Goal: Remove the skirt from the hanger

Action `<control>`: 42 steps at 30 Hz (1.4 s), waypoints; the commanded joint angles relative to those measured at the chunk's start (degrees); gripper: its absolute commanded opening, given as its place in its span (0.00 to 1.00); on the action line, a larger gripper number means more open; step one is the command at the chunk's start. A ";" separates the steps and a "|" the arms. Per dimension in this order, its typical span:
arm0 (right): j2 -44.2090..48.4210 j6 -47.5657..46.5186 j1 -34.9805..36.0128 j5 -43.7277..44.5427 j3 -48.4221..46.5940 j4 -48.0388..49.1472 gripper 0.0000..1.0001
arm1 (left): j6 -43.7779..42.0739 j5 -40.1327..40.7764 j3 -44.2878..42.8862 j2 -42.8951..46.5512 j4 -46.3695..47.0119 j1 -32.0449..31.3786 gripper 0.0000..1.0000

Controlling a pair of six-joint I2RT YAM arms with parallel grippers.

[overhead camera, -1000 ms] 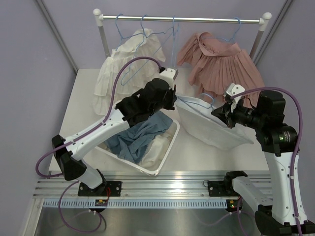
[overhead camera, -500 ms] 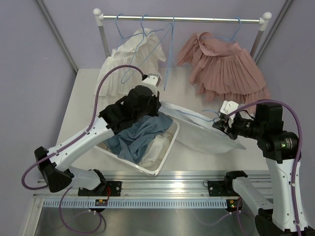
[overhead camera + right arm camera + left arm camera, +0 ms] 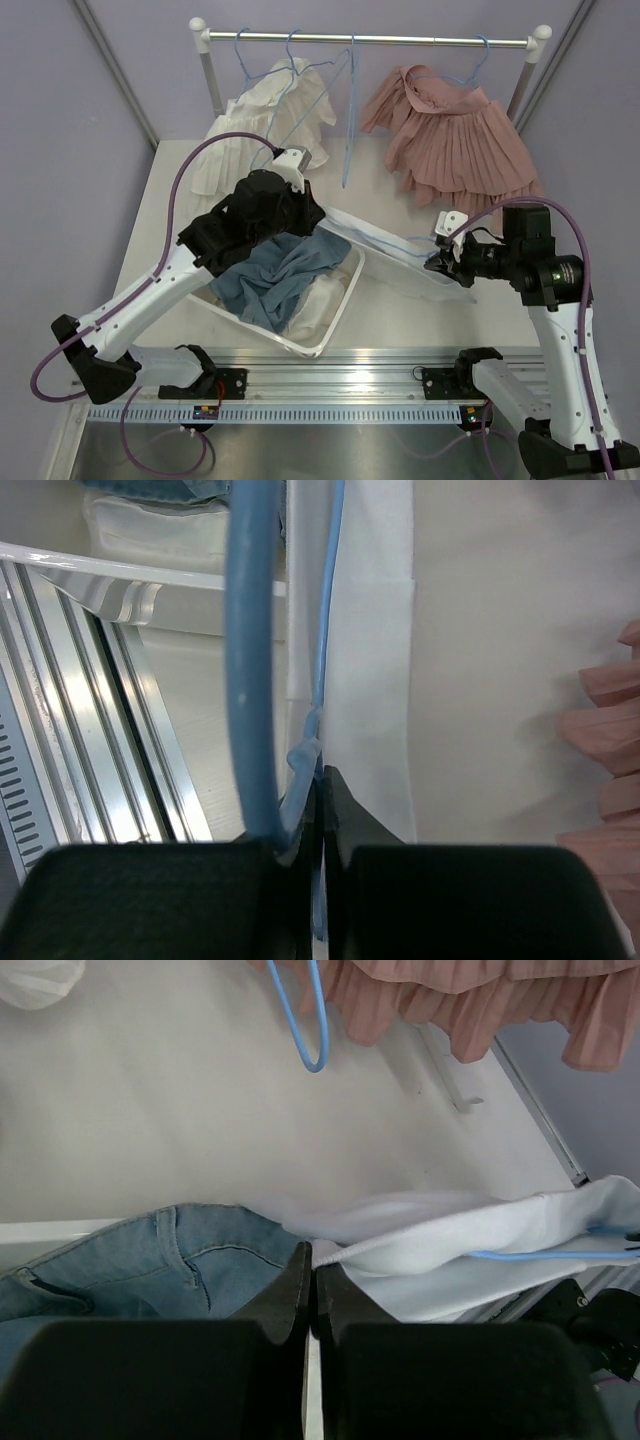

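A white skirt (image 3: 392, 252) is stretched low over the table between my two grippers, still on a thin blue hanger (image 3: 400, 240). At the skirt's left end, over the basket, my left gripper (image 3: 318, 216) is shut on a fold of its edge; the left wrist view shows the black jaws (image 3: 312, 1262) pinching the white cloth (image 3: 470, 1240). My right gripper (image 3: 437, 262) is shut on the hanger at the skirt's right end. In the right wrist view the jaws (image 3: 320, 780) clamp the blue wire (image 3: 318, 680) beside the hook (image 3: 250, 660), against the skirt (image 3: 370, 630).
A white basket (image 3: 338, 308) holding jeans (image 3: 275, 275) and other cloth sits under the left arm. On the rail (image 3: 370, 40) at the back hang a pink pleated skirt (image 3: 460, 130), a white garment (image 3: 260, 120) and an empty blue hanger (image 3: 347, 130).
The left arm has drawn back to the left with the skirt's edge. The right gripper has sunk a little with the hanger, and the skirt now lies stretched thinner between them.
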State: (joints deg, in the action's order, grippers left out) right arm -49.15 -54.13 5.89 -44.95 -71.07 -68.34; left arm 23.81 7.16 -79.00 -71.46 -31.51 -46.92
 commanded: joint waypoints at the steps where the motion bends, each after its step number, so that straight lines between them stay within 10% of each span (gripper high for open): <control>1: -2.61 1.66 -0.27 4.53 0.41 -5.49 0.00 | -0.26 -0.03 -0.54 2.82 8.21 2.97 0.00; 27: 0.37 -7.48 -0.18 5.67 2.34 -10.85 0.00 | -0.17 8.66 1.22 7.22 -2.24 16.24 0.00; 42: -3.76 48.39 -1.14 0.12 -7.06 27.71 0.00 | 2.55 -24.99 11.41 5.02 24.45 9.66 0.00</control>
State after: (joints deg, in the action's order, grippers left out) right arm -51.77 -21.43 5.58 -48.86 -75.35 -50.74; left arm 26.46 -12.91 -66.72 -65.45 -19.94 -35.46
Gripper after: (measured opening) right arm 0.032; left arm 0.012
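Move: Some 12 cm to the left hand's right, 4 cm back and slightly below it lies the middle of the hanger stretch showing along the stretched white skirt; this hand already pinches the skirt's edge. The basket's middle is about 8 cm left, 5 cm back and 25 cm below it. From the right hand, already on the hanger's neck, the skirt's middle lies roughly 7 cm left, 1 cm forward and 6 cm below, and the pink skirt about 20 cm ahead, 3 cm right and 8 cm higher. Keeping its pinch on the white skirt's edge, the left hand draws about 7 cm left and a little forward, away from the hanger, then eases back right some 5 cm. The right hand, still gripping the hanger's neck, shifts only slightly at first, then lifts it about 6 cm and somewhat forward, tilting its left-pointing fingertips up some 20 degrees. ##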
